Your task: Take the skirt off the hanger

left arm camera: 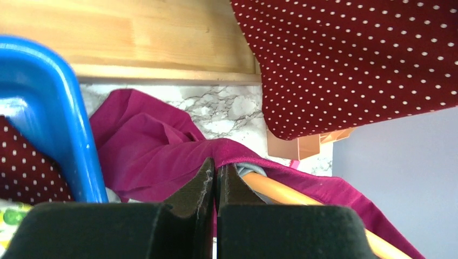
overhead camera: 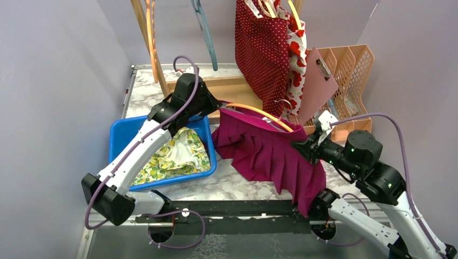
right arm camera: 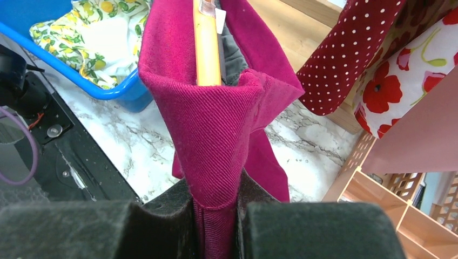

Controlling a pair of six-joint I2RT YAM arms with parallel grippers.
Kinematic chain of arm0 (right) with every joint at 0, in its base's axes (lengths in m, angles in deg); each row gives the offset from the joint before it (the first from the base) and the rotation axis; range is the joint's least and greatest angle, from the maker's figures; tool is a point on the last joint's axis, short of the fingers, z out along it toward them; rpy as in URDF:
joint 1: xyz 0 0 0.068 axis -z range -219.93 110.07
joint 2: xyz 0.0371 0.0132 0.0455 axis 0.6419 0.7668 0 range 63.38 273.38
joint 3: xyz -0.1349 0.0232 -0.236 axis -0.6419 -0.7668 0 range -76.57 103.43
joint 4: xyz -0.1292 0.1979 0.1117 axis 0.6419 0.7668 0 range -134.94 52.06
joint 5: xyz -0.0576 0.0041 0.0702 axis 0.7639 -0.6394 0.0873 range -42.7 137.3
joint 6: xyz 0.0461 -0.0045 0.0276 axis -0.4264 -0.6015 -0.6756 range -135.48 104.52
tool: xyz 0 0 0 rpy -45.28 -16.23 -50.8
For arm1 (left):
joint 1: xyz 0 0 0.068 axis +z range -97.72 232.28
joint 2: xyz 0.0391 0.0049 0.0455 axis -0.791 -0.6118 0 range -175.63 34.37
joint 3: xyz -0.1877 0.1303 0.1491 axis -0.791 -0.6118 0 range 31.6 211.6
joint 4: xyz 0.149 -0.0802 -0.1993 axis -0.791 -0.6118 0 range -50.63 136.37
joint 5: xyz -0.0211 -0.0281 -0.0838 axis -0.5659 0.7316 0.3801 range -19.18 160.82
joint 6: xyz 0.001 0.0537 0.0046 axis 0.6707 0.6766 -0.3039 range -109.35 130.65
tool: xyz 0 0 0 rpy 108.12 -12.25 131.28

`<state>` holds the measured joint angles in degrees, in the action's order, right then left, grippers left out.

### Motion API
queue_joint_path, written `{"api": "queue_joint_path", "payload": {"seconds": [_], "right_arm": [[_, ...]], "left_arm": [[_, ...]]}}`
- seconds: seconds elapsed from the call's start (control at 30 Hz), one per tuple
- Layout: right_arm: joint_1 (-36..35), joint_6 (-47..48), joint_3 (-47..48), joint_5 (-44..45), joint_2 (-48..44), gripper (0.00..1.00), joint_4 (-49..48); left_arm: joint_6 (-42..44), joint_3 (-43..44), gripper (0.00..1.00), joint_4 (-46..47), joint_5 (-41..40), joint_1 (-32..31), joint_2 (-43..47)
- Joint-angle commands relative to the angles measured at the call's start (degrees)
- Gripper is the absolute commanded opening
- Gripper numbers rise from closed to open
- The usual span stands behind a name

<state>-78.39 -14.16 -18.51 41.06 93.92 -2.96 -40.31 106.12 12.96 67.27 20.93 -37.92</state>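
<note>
The magenta pleated skirt [overhead camera: 270, 154] hangs stretched between my two grippers above the marble table, its waistband still over the orange hanger [overhead camera: 259, 112]. At the skirt's left end my left gripper [overhead camera: 215, 108] is shut on the waistband edge. In the left wrist view its fingertips [left arm camera: 217, 170] pinch a thin fold of skirt [left arm camera: 151, 151], and the hanger [left arm camera: 281, 189] runs off to the right under the cloth. My right gripper [overhead camera: 302, 147] is shut on the skirt's right end. Seen from the right wrist, its jaws [right arm camera: 215, 199] clamp the waistband [right arm camera: 216, 124], and the hanger's end [right arm camera: 206, 43] sticks into the fold.
A blue bin [overhead camera: 119, 135] holding a lemon-print cloth [overhead camera: 178, 154] sits left of the skirt. Behind stands a wooden rack with a red dotted garment [overhead camera: 262, 48] hanging from it. A pink clipboard [overhead camera: 316, 81] and a peach file tray [overhead camera: 351, 70] are at the back right.
</note>
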Motion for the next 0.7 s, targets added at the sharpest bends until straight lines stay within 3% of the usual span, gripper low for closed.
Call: {"api": "queue_joint_path", "payload": {"seconds": [0.0,0.13,0.23,0.4,0.67], "right_arm": [[0.49,1.35,5.66,-3.82,-1.29,0.01,-4.63],[0.49,-3.00,0.96,-1.61,0.68,0.01,-15.78],[0.49,-4.50,-0.58,3.91,3.24,0.01,-19.63],[0.49,-0.54,-2.72,4.97,5.19,0.01,-22.39],[0.49,-0.67,0.64,-0.29,10.07,0.01,-17.57]], "left_arm": [[14.19,4.31,0.00,-1.07,-5.73,4.46,-2.99],[11.31,-2.20,0.04,7.09,9.48,4.46,1.44],[9.23,-2.92,0.44,5.03,8.57,4.46,4.76],[13.22,-0.26,0.74,0.98,4.87,4.46,9.07],[25.16,6.22,0.85,3.75,20.85,2.80,9.98]]}}
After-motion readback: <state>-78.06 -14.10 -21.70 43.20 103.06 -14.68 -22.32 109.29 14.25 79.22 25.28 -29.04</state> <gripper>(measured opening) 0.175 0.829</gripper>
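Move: The left fingers are shut on the skirt's waistband at the hanger's left end, with the hanger's middle some 10 cm to the right and 4 cm back. The skirt hangs about 13 cm back and 13 cm right, 10 cm below; the blue bin lies 22 cm left, 14 cm back, 24 cm below. The right hand grips the waistband's other end, with the hanger's middle about 10 cm ahead and 11 cm left. Spreading wide, the left fingers let go of the waistband corner, and the hand lifts some 8 cm up and away from it, drawing slightly back, while it tips up and turns a little clockwise. The right hand keeps its pinch on the skirt's right end and carries it about 5 cm forward and 3 cm left, towards the maroon dotted cloth. ##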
